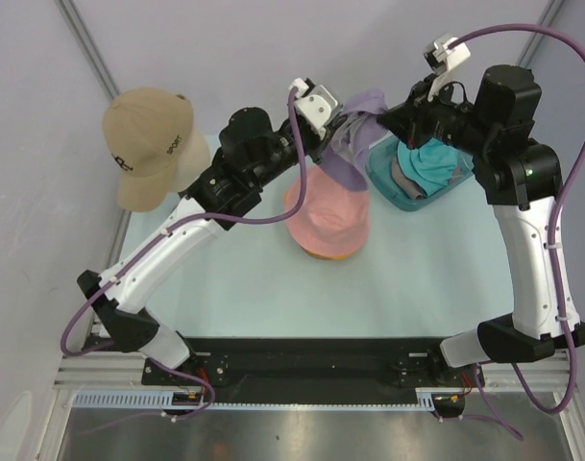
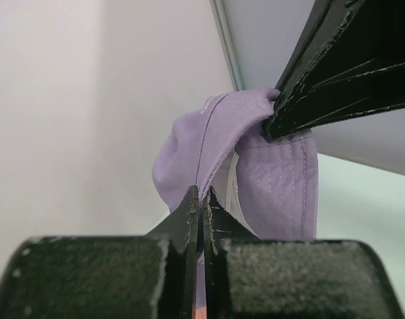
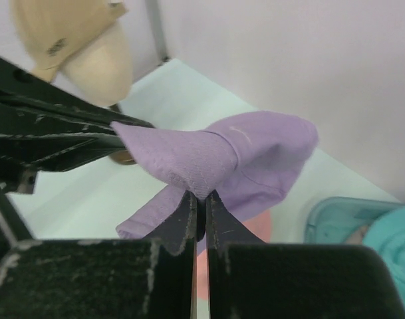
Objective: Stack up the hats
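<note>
A lilac hat [image 1: 354, 134] hangs in the air between both grippers, above the back of the table. My left gripper [image 1: 335, 125] is shut on one fold of it [image 2: 203, 196]. My right gripper [image 1: 383, 115] is shut on another fold [image 3: 201, 196]. The lilac cloth [image 2: 275, 179] droops below the two grips [image 3: 255, 153]. Just under it, a pink hat [image 1: 326, 216] lies on the table with a yellow-orange rim [image 1: 321, 254] showing beneath it. A teal hat [image 1: 436, 158] and a grey-taupe hat [image 1: 402, 178] lie in the tub.
The clear teal tub [image 1: 383, 182] stands at the back right, close to the right arm. A tan cap [image 1: 148, 139] sits on a cream mannequin head [image 3: 109, 66] at the back left. Grey walls close the table's far and left sides.
</note>
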{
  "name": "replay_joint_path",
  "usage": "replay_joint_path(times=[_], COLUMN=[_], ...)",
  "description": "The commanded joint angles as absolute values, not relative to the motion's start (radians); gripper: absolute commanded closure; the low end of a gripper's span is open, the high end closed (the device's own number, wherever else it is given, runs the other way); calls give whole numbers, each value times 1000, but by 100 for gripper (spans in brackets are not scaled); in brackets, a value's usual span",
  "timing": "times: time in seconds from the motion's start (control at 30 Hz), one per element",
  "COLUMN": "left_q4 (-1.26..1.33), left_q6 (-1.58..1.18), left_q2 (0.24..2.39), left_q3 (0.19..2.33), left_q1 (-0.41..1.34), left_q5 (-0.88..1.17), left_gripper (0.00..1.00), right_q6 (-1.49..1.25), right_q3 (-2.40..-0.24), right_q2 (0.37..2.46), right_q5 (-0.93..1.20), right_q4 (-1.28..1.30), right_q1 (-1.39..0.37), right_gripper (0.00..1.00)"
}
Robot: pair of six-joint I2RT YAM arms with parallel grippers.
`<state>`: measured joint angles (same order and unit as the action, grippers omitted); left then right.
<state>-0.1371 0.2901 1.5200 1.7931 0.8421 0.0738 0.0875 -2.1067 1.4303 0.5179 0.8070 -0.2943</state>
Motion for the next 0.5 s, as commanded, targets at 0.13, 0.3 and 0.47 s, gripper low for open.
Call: replay_joint_path(times=[0.13,0.3,0.47], left_q4=[-80,-3,-49], left_q6=[292,268,293], left_q2=[1676,1746,1750], left_q3=[2003,2045,2027], left_q1=[845,845,845], left_q5=[-28,-8,18], left_gripper=[100,100,100], right_q6=[68,17,-32], right_q3=[-2128,-1950,-1878], right_q2=[1451,1398,1359], right_q5=[-79,-290,-360], right_q4=[767,657,661], right_q1=[-298,-299,-298], right_gripper=[86,70,42])
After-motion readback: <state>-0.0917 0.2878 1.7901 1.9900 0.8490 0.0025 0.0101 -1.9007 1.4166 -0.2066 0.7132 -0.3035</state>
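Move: The purple hat hangs pinched between my hands. The pink hat on the middle stand lies about 30 cm below both: some 3 cm ahead and 1 cm right of my left hand, 3 cm ahead and 5 cm left of my right. From my right hand, the teal hat in the bin is roughly 18 cm ahead, 19 cm right and 43 cm down. I open the right hand's fingers about halfway around the purple hat's edge while that hand swings rightward and forward, then increasingly down, about 14 cm towards the bin, turning some 40 degrees clockwise. My left hand keeps its pinch and carries its side of the hat about 8 cm forward and right, dipping slightly late on. ##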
